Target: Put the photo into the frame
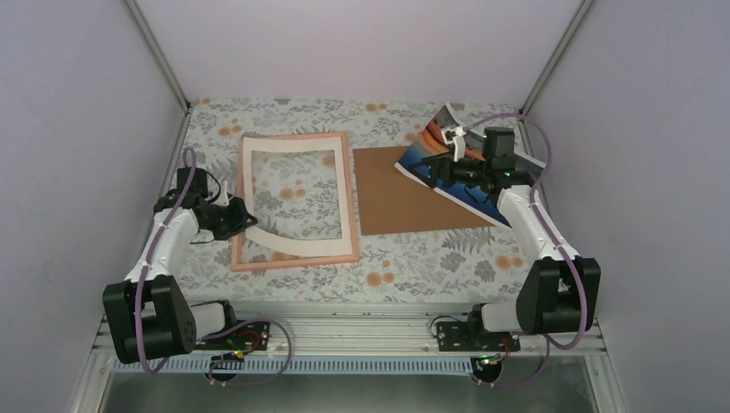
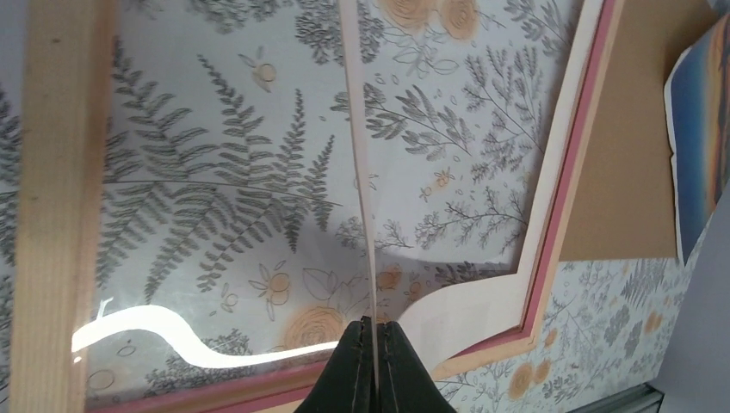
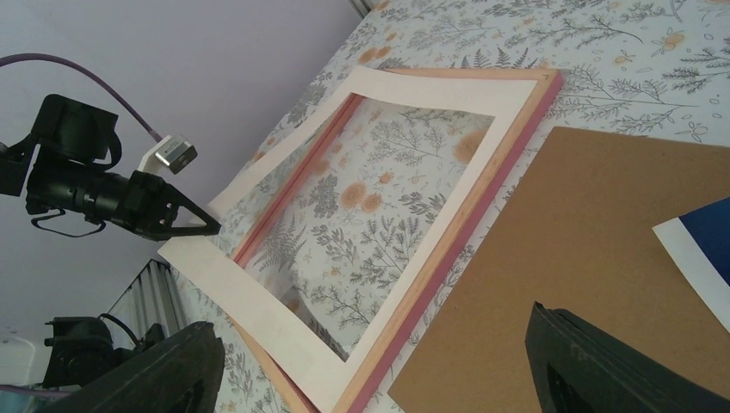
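Observation:
The pink frame (image 1: 293, 255) lies flat at left centre, showing the flowered cloth through its middle. A white mat (image 1: 297, 245) sits in it, and its near-left corner is lifted and bent. My left gripper (image 1: 248, 219) is shut on that corner. The left wrist view shows the mat (image 2: 361, 172) edge-on between the closed jaws (image 2: 376, 331). The photo (image 1: 422, 148) rests at the back right with its far corner raised. My right gripper (image 1: 435, 172) hovers open over it, holding nothing. The right wrist view catches a photo corner (image 3: 702, 249) and the frame (image 3: 508, 172).
A brown backing board (image 1: 413, 194) lies between frame and photo, also seen as the backing board (image 3: 603, 232) under my right fingers. Purple walls close in on both sides and at the back. A metal rail (image 1: 344, 331) runs along the near edge.

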Motion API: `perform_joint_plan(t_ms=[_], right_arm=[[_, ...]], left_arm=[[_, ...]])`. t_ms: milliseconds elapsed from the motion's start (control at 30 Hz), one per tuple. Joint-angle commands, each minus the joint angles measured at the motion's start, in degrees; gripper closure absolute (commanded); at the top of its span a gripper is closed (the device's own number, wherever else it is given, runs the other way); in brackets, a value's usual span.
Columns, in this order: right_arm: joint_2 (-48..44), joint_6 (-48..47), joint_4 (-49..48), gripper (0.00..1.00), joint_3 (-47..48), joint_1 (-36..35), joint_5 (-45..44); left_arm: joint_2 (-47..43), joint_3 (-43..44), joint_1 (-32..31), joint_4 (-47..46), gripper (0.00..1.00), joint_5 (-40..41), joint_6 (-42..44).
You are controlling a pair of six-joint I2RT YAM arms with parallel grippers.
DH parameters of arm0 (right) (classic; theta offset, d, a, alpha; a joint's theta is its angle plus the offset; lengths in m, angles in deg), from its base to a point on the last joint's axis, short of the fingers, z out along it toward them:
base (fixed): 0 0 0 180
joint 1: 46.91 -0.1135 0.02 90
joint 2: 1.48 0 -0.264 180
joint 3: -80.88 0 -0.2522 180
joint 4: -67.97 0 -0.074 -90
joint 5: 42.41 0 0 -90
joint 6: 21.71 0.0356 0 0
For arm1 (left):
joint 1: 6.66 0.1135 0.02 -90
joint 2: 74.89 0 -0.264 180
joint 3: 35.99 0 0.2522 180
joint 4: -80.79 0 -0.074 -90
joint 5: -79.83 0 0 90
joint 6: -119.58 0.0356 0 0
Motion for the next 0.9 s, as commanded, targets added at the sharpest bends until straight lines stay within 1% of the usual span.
perform_joint_plan(t_ms=[0, 200, 300, 333, 367, 433, 500, 633, 767, 867], right_arm=[[0.3, 0.7, -1.6, 0.13, -0.3, -0.7, -0.1], [0.0, 0.4, -1.3, 0.13, -0.3, -0.8, -0.3], [0.0, 0.4, -1.2, 0.12, -0.3, -0.8, -0.4], [0.0, 0.3, -1.2, 0.12, -0.3, -0.8, -0.4], [0.0, 0.4, -1.2, 0.12, -0.3, -0.8, -0.4], [0.1, 0.5, -1.3, 0.12, -0.3, -0.8, -0.4], [0.2, 0.6, -1.4, 0.12, -0.3, -0.8, -0.3], [0.4, 0.8, -1.5, 0.12, -0.3, -0.8, -0.3], [0.6, 0.9, -1.8, 0.12, -0.2, -0.9, -0.7], [0.9, 0.9, -1.8, 0.12, 0.0, -0.9, -0.9]], left_arm=[[0.3, 0.3, -1.3, -1.5, 0.98, -1.1, 1.7], [0.6, -0.4, -1.8, -0.9, 0.97, 1.2, 1.7], [0.5, -0.7, -1.9, -1.0, 0.78, 1.4, 1.4], [0.6, -0.6, -1.8, -0.9, 0.70, 1.7, 1.3], [0.6, -0.3, -1.8, -0.8, 0.58, 2.2, 1.3], [0.6, 0.4, -1.8, -0.2, 0.43, 3.4, 1.6], [0.7, 1.7, -1.8, 0.6, 0.30, 5.4, 1.9], [0.7, 4.9, -1.9, 2.5, 0.01, 12.4, 2.8], [0.5, 6.9, -2.2, 3.5, 0.00, 17.8, 1.6], [0.5, 8.0, -2.6, 3.3, 0.00, 20.3, 1.1]])
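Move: The left hand still pinches the white mat near its near-left corner. The frame's near-left corner, where that part belongs, is about 6 cm back, 4 cm left and 9 cm below; the frame's middle lies some 10 cm ahead and 10 cm right. The brown board's middle is roughly 13 cm ahead and 44 cm right. From the right hand the frame's near-left corner lies about 14 cm back, 47 cm left and 22 cm below. Holding almost in place above the frame's near-left part, the left hand opens from shut to wide and lets go of the mat's raised corner, sinking barely half a centimetre as it does. With the fingers nearly open it then draws off to the left by about 3 cm, with a little forward and up, rolling some 15 degrees so that its left side rises and the fingers point more nearly straight down. ##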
